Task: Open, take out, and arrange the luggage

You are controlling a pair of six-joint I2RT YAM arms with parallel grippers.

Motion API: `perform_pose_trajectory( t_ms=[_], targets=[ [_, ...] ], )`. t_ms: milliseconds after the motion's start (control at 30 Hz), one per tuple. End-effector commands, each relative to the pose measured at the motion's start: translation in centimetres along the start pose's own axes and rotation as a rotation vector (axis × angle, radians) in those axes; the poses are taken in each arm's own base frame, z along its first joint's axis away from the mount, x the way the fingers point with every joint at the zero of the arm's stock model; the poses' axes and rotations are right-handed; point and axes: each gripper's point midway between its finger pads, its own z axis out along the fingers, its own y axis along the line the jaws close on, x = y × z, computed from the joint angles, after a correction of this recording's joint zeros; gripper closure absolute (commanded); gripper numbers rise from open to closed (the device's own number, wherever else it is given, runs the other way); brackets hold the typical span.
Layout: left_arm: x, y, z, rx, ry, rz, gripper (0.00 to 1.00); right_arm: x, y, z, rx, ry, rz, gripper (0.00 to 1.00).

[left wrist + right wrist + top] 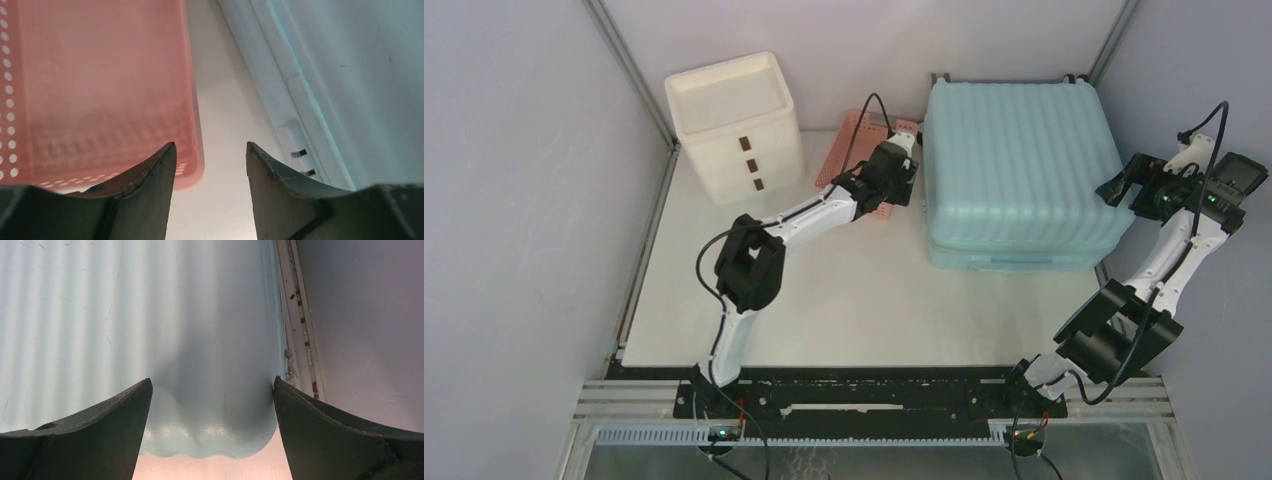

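The luggage [1016, 170], a pale blue ribbed hard-shell case, lies flat and closed at the back right of the table. My left gripper [908, 152] hovers in the gap between the pink basket and the case's left side. In the left wrist view the gripper [211, 150] is open over bare table, with the luggage [350, 75] on the right. My right gripper [1121, 186] is at the case's right edge. In the right wrist view it [212, 387] stands open, its fingers wide above a rounded corner of the luggage [210, 430], holding nothing.
A pink perforated basket [856, 150] [100, 75] lies left of the luggage. A white three-drawer box [736, 125] stands at the back left. Grey walls and metal frame rails [300, 315] close in the table at the back and on both sides.
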Motion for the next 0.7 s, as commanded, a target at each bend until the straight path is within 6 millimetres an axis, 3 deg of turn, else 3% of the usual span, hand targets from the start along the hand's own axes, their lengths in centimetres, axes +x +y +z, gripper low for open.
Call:
perform_pose_trajectory(
  t_ms=[0,133,233,300,367,467,600,667],
  targets=[
    [-0.2,-0.3,1.3,-0.024,0.031,0.060,0.42,0.7,4.0,-1.5,-0.127,0.019,0.072,0.03],
    [1.4,0.1,2.6,-0.055,0.077,0.074,0.44,0.3,4.4,-1.7,-0.139,0.007,0.070,0.03],
    [2.1,0.3,3.1,-0.070,0.090,0.079,0.53,0.2,4.6,-1.8,-0.144,0.002,0.072,0.03],
    [2.3,0.4,3.1,-0.070,0.099,0.080,0.62,0.2,4.6,-1.8,-0.146,0.003,0.075,0.03],
    [2.2,0.4,2.8,-0.072,0.104,0.081,0.79,0.2,4.6,-1.7,-0.148,0.003,0.075,0.03],
    [1.3,0.4,1.1,-0.077,0.091,0.094,0.94,0.2,4.6,-1.7,-0.150,0.001,0.077,0.03],
    [0.7,0.7,-3.3,-0.075,0.078,0.093,1.00,-0.1,4.7,-1.9,-0.147,-0.011,0.067,0.03],
    [3.4,1.1,-5.6,-0.075,0.122,0.099,1.00,-0.3,4.7,-1.9,-0.149,-0.015,0.066,0.02]
  ],
)
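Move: The pink basket's right rim, close to its near corner, lies straight below the left hand, about 6 cm down. The basket's middle is some 6 cm ahead of that hand and 7 cm to its left, 9 cm down, while the closed suitcase's middle is roughly 24 cm to its right and 4 cm ahead, about level in height. From the right hand the same piece of rim is about 12 cm ahead, 41 cm to the left and 18 cm below. The left hand sinks about 6 cm onto the basket's right rim just beyond the near corner, its fingers part-open to straddle the wall and the wrist rolling some 10 degrees so that the hand's left side rises. Once down, it holds nearly still as the fingers shut and pinch the thin wall, one finger inside and one outside, then it starts drawing back and left by about 2 cm, away from the suitcase. ##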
